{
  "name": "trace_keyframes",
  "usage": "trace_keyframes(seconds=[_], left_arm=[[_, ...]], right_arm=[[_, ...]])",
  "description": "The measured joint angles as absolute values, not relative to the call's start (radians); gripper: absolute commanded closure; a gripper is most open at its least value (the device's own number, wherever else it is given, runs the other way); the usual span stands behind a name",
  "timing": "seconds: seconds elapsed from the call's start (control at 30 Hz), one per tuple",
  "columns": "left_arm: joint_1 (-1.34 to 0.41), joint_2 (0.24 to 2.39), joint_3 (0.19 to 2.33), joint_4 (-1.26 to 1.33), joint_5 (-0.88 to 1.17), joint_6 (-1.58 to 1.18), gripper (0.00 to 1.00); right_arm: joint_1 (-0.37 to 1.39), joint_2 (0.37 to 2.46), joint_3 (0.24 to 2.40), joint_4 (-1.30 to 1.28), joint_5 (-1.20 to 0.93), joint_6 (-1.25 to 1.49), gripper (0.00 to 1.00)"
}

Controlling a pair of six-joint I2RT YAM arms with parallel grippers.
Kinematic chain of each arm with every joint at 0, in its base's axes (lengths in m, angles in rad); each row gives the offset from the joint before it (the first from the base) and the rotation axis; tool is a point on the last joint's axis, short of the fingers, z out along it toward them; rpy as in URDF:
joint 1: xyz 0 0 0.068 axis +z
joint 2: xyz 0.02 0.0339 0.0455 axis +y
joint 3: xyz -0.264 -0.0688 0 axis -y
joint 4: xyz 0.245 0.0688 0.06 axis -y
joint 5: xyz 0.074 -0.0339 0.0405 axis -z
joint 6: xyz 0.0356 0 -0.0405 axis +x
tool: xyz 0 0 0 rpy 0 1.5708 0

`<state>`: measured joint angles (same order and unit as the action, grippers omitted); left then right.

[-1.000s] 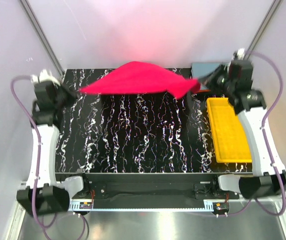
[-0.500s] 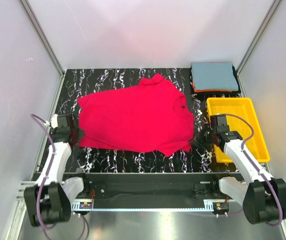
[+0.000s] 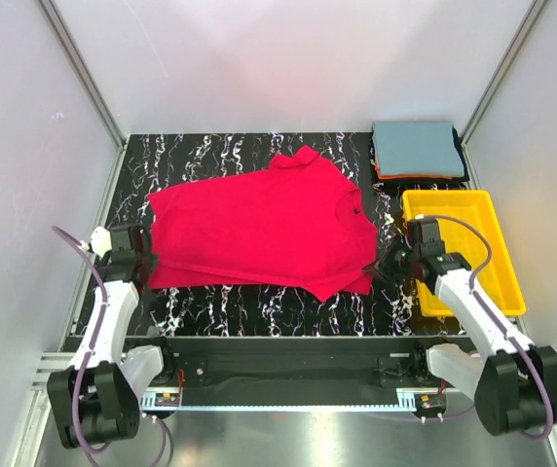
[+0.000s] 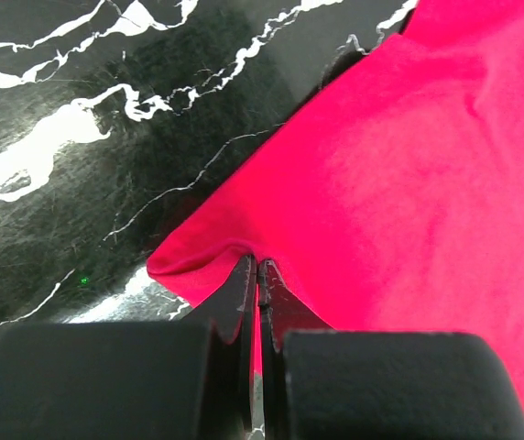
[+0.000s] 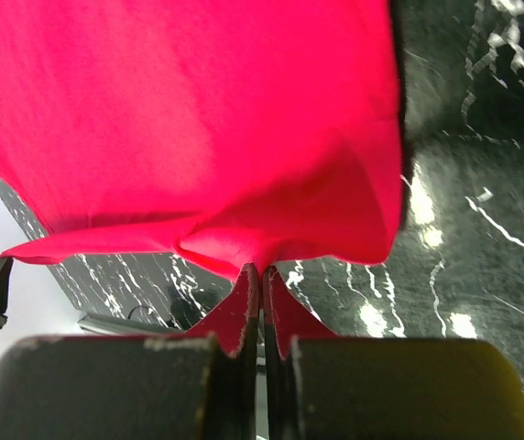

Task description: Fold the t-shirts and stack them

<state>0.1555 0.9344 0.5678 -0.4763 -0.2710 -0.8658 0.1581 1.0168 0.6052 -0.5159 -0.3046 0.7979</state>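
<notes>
A bright red t-shirt (image 3: 259, 229) lies spread flat on the black marbled table (image 3: 259, 306). My left gripper (image 3: 148, 261) is shut on the shirt's near-left corner, and the left wrist view shows red cloth (image 4: 399, 183) pinched between the closed jaws (image 4: 258, 266). At the near-right corner my right gripper (image 3: 381, 269) is shut on the hem; in the right wrist view the cloth (image 5: 198, 119) bunches at the jaw tips (image 5: 262, 268). A folded grey-blue t-shirt (image 3: 417, 148) tops a stack over thin orange and dark ones at the back right.
A yellow plastic tray (image 3: 464, 206) sits along the right edge of the table, just right of my right arm. Pale walls enclose the table on three sides. The front rail runs below the near table edge.
A second ago the red shirt hung stretched in the air at the back. Both arms swung it down toward the near edge, laid it flat, then shifted it slightly left.
</notes>
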Motion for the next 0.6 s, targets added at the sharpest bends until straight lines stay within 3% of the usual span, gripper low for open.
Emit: trace_keyframes(seconds=[0.6], left_arm=[[0.157, 1.172, 0.627, -0.475, -0.292, -0.864, 1.0]], right_arm=[[0.321, 1.584, 1.105, -0.484, -0.164, 0.552, 1.0]])
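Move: The red shirt's collar, the part the right hand carries its pinched cloth towards, lies about 17 cm ahead of that hand, 4 cm to its left and some 5 cm below. The yellow bin's middle is roughly 18 cm to the hand's right and 4 cm farther out. From the left hand, the near hem corner is about 5 cm back, level sideways and some 5 cm below; the collar is 16 cm ahead and 41 cm right. The red shirt's near shoulder side, still pinched shut in the right fingers, is swept forward and somewhat left over the flat cloth towards the collar, about 12 cm, nearly level, the wrist turning some 15 degrees counter-clockwise while its left side dips. Meanwhile the left hand keeps its pinch by the near hem corner and sinks about 3.5 cm towards the table, its fingers tipping 10 degrees steeper. ##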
